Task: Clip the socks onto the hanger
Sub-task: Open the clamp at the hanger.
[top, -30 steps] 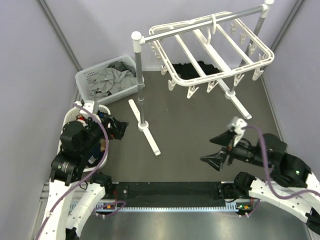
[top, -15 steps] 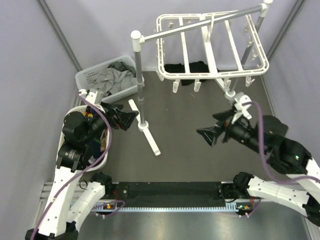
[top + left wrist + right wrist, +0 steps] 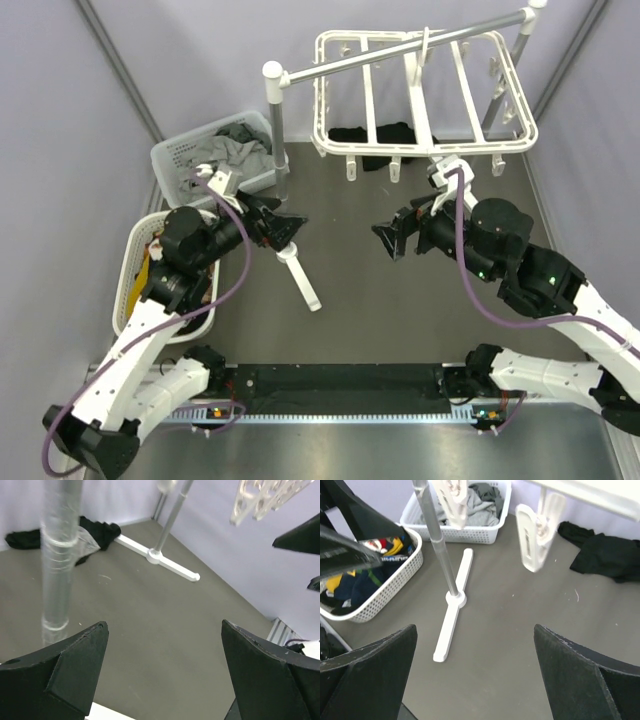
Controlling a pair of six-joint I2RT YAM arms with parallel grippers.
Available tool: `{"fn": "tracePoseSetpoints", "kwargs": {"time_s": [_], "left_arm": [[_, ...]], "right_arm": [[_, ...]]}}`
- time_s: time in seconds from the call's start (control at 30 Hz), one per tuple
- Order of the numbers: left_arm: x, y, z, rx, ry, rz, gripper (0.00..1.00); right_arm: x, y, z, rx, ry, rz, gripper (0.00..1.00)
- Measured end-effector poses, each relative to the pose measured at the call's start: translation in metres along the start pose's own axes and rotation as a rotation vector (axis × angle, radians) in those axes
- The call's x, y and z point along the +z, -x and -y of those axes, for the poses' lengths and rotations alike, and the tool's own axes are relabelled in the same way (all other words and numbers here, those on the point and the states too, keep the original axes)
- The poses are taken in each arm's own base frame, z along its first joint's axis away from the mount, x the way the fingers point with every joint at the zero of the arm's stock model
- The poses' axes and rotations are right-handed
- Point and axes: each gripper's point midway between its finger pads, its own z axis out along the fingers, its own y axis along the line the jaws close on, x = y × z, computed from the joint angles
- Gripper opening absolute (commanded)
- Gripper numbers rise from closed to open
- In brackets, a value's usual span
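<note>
The hanger, a white frame with cross bars and dangling clips, hangs by its hook from the grey pole at the back. Two clips show close up in the right wrist view. The socks, yellow, navy and multicoloured, lie in the white oval basket at the left, mostly hidden behind my left arm in the top view. My left gripper is open and empty beside the rack's left pole. Facing it from the right is my right gripper, open and empty, below the hanger's front edge.
The grey pole rack stands on white feet. A white crate of pale grey cloths sits at the back left. A black garment lies on the floor under the hanger. Purple walls close in on both sides.
Both arms have lifted and swung inward toward the middle, now facing each other. The hanger swung from a tilt to hang level. Both grippers stayed open.
</note>
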Motion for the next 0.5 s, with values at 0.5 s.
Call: {"fn": "tracePoseSetpoints", "kwargs": {"time_s": [0.5], "left_arm": [[0.063, -0.018, 0.029, 0.053, -0.021, 0.008, 0.98]], "right_arm": [[-0.011, 0.012, 0.006, -0.049, -0.004, 0.060, 0.99]]}}
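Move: From the left gripper, the leftmost clamp on the hanger's near rail hangs some 8 cm ahead, 11 cm to the right and 5 cm higher; the next clamp is about 8 cm farther right on that rail. The stand's left pole rises roughly 11 cm straight ahead at hand height. From the right gripper that leftmost clamp is about 8 cm ahead, 8 cm left and 5 cm up, the next one straight ahead at the same reach and height. Bring the open left gripper about 7 cm to the right, easing slightly forward and keeping nearly level, across in front of the pole and in towards the leftmost near-rail clamp, its fingers still pointing forward and right. Keep the right gripper open and close by, letting it creep only a centimetre or two up and left. Touch nothing yet with either. ##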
